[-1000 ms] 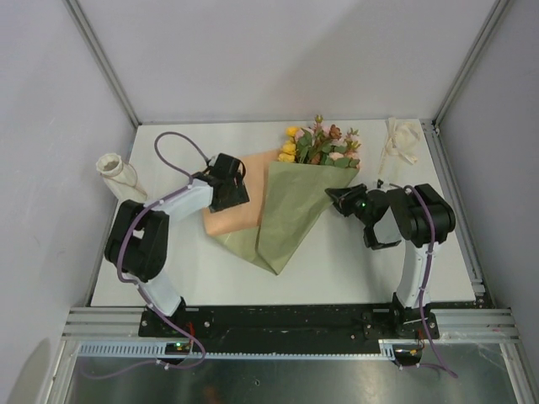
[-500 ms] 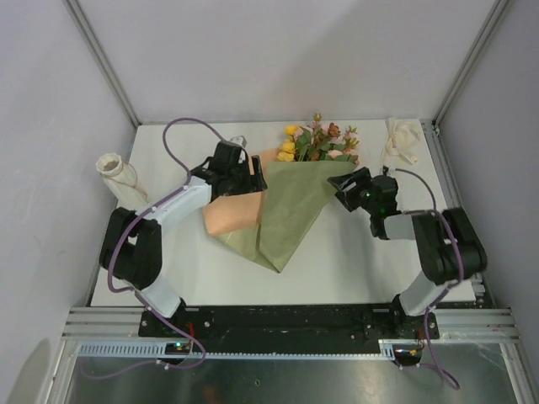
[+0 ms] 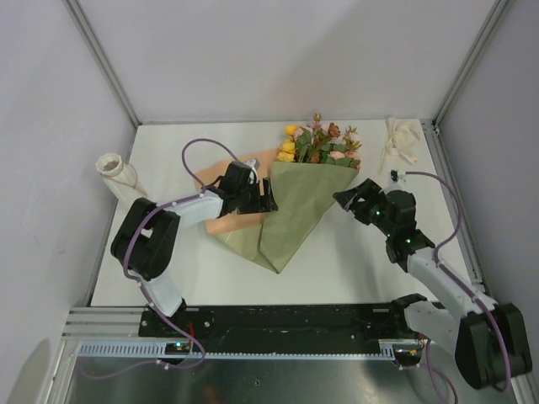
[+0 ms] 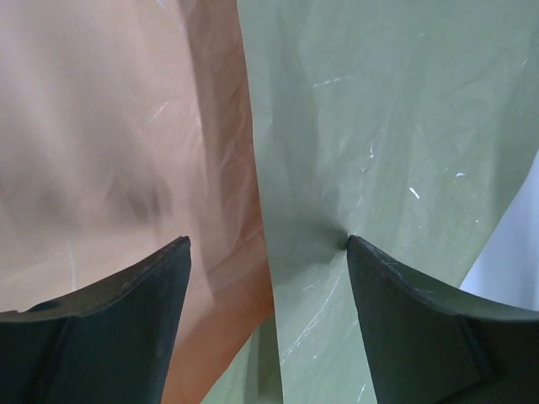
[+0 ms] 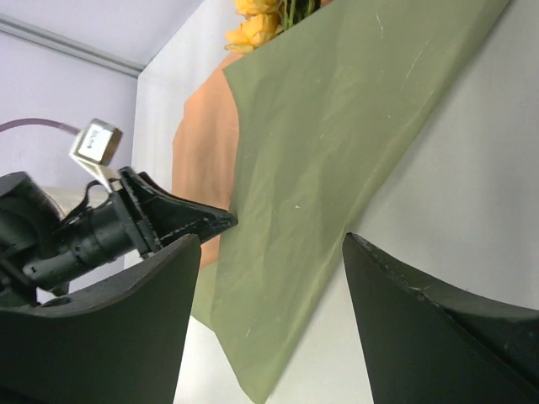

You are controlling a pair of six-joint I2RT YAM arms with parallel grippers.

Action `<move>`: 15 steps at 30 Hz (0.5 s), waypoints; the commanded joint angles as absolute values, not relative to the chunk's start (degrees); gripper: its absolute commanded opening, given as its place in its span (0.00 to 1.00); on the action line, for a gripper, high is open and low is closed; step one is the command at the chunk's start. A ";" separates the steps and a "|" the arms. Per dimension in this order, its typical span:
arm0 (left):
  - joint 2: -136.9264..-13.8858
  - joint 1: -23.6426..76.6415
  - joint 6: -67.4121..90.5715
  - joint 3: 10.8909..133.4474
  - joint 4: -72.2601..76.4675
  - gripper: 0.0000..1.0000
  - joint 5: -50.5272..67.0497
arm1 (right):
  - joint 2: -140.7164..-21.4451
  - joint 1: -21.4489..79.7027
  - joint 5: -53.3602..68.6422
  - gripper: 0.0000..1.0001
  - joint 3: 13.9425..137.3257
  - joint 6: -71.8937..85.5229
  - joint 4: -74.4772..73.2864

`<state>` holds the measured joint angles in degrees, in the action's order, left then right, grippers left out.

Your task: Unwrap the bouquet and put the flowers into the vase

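Note:
The bouquet lies mid-table, an olive-green paper flap [image 3: 290, 206] folded over it and peach inner paper [image 3: 229, 220] bared on its left. The flowers [image 3: 320, 145] stick out at the far end. My left gripper [image 3: 268, 195] is open at the flap's left edge. In the left wrist view the flap edge [image 4: 253, 168] runs between the jaws of the left gripper [image 4: 268, 241], and the right fingertip [image 4: 358, 252] dents the green paper. My right gripper [image 3: 345, 198] is open and empty beside the flap's right edge; the right wrist view shows the right gripper [image 5: 272, 237] over green paper [image 5: 337, 135]. The vase [image 3: 118, 175] is at the table's left edge.
A cream ribbon [image 3: 402, 141] lies loose at the back right corner. Grey walls close in the table on three sides. The left arm's purple cable [image 3: 198, 151] loops over the table behind the bouquet. Yellow blooms [image 5: 257, 21] show at the top of the right wrist view.
The right gripper has opened and its arm has risen beside the bouquet's right edge. The left gripper has slid right across the peach paper to the green flap's edge.

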<state>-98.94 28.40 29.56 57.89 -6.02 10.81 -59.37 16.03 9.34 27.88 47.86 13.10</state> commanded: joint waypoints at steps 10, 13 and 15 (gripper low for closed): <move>-98.85 31.83 29.86 56.10 5.10 0.61 17.99 | -46.25 16.50 6.10 0.75 26.81 41.99 3.77; -98.72 32.91 29.78 56.15 5.17 0.57 19.97 | -45.28 16.37 6.21 0.75 26.81 42.00 3.91; -98.09 33.87 29.68 55.96 5.18 0.54 20.29 | -44.48 16.42 6.30 0.75 26.81 41.83 3.86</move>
<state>-100.53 32.14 29.98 56.55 2.61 17.19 -46.61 16.19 6.96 26.98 43.20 3.64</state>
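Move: The green wrapping paper's left edge lies practically under the left hand, about 1 cm to its right and 2 cm below, with the right fingertip on the green. The flowers lie roughly 15 cm ahead and 13 cm right, about level in height; the peach paper's middle is some 4 cm ahead and 9 cm left, 2 cm below. From the right hand, that green edge is about 5 cm ahead, 18 cm left and 13 cm below. Right fingertip still on the green paper, the left hand drags and gathers it while its fingers close about a third of the way from wide open, never shutting. It dips about 1 cm, then rises slightly while sweeping some 4.5 cm right across the sheet, slightly back late on, turning a little clockwise. The open right hand draws back and up, drifting right, clear of the paper. ##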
